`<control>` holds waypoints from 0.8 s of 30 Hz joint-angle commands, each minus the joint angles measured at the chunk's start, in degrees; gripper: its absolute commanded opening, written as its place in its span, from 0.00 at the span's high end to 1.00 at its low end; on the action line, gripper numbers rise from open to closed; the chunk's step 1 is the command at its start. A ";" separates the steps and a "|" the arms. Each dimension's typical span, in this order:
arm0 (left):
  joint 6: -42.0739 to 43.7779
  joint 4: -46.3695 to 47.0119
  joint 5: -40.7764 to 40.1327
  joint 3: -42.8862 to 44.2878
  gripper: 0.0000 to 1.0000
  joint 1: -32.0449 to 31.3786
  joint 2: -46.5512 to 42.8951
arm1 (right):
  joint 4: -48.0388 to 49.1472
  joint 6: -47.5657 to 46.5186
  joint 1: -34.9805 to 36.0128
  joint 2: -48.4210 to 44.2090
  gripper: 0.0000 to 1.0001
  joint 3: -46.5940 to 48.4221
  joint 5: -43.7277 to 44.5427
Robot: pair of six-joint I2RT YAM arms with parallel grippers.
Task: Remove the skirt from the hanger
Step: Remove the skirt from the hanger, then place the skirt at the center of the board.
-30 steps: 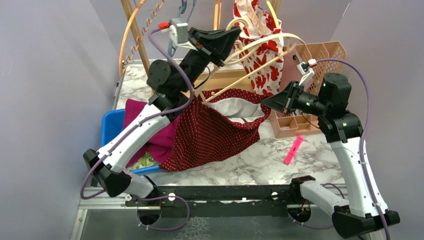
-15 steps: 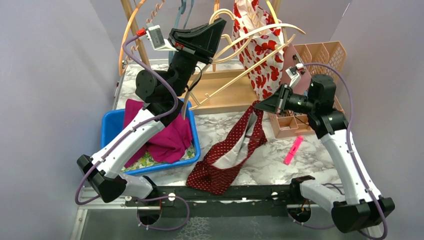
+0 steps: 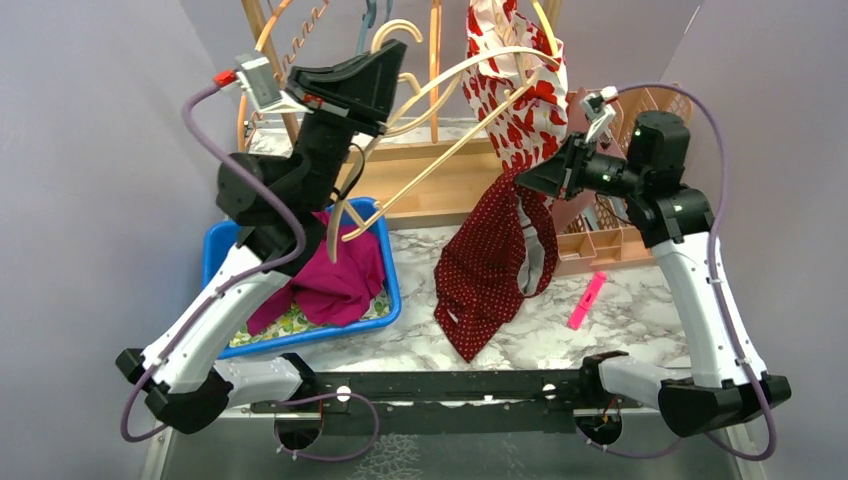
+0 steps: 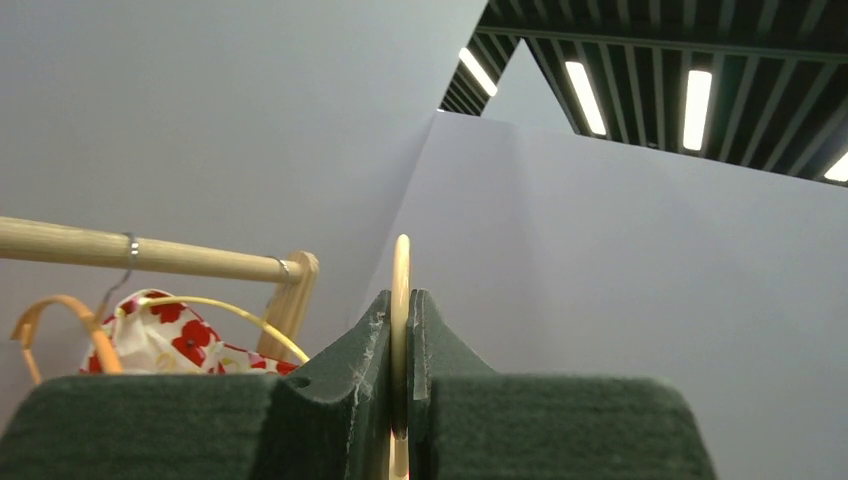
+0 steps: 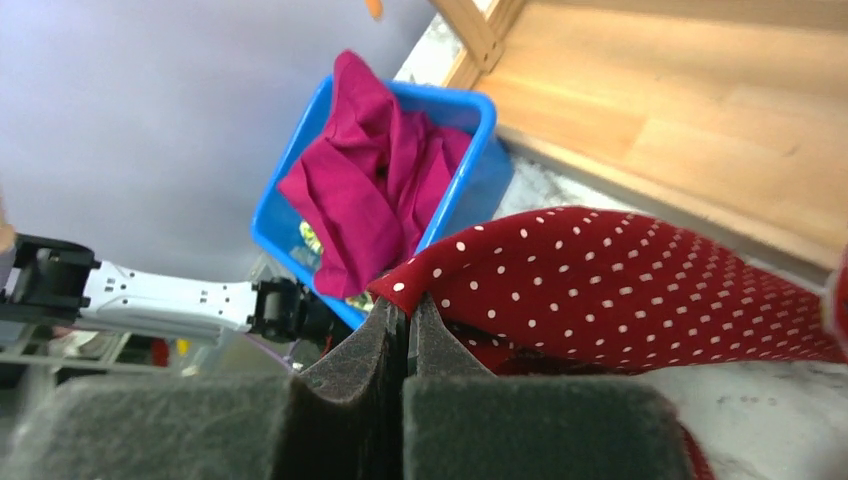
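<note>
The dark red white-dotted skirt hangs free from my right gripper, which is shut on its edge; its lower end trails onto the marble table. In the right wrist view the skirt is pinched between my right gripper's tips. My left gripper is raised high and shut on the pale wooden hanger, which is bare and slants down toward the blue bin. In the left wrist view the hanger stands between the closed tips of the left gripper.
A blue bin with magenta cloth sits at the left. A wooden rack with hangers and a red-flowered white garment stands behind. A peach basket and a pink marker are at the right.
My left gripper has lifted the hanger up and left, and the skirt has come off it. My right gripper still holds the skirt, which now hangs vertically from it.
</note>
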 commanded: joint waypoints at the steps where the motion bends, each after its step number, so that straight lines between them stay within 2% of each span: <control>1: 3.92 -7.04 -5.95 2.28 1.00 -0.04 -3.05 | 6.48 4.22 4.44 1.44 0.99 -8.88 -5.32; 4: 5.97 -11.61 -7.86 4.66 1.00 -0.02 -3.15 | 5.12 2.99 14.46 3.48 0.99 -10.78 0.82; 6: 7.04 -13.58 -8.88 5.91 1.00 -0.04 -3.14 | -0.05 1.63 18.53 6.01 0.97 -8.79 6.76; 8: 7.23 -15.04 -10.73 6.79 1.00 -0.04 -3.23 | -3.74 1.60 18.76 6.47 0.85 -8.30 11.67; 14: 8.04 -17.75 -12.50 9.38 1.00 -0.04 -1.25 | -13.02 -2.32 18.77 6.23 0.39 -3.02 21.17; 17: 8.97 -18.92 -12.56 12.77 1.00 -0.25 1.84 | -20.26 -5.29 18.77 7.92 0.27 3.32 25.55; 19: 10.81 -18.99 -12.94 14.49 1.00 -1.02 4.34 | -21.64 -6.54 18.77 8.95 0.25 8.76 23.80; 21: 14.00 -18.93 -15.74 16.10 1.00 -3.63 7.23 | -20.20 -5.41 18.76 9.56 0.24 12.90 17.49; 24: 20.91 -17.53 -21.38 18.12 1.00 -6.92 10.22 | -11.72 1.77 19.31 9.34 0.24 14.56 6.54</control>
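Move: The right hand holds the red polka-dot skirt; its landing place is the bare table about 4 cm left, 4 cm back and some 36 cm below. From this hand, the blue bin stands about 38 cm left and level, the pink clip roughly 19 cm right and 6 cm back, both on the table. The left hand holds the bare beige hanger; the clothes rail runs some 30 cm straight ahead and about 15 cm higher. Swing the right gripper down about 12 cm, some 8 cm left and a little back, tipping it downwards as it goes, then open the fingers wide to let go of the skirt, easing slightly right before climbing about 8 cm. Keep the left gripper shut on the hanger, drift left and back again, ending about 4 cm forward, nearer the rail, turned some 15 degrees counter-clockwise. ##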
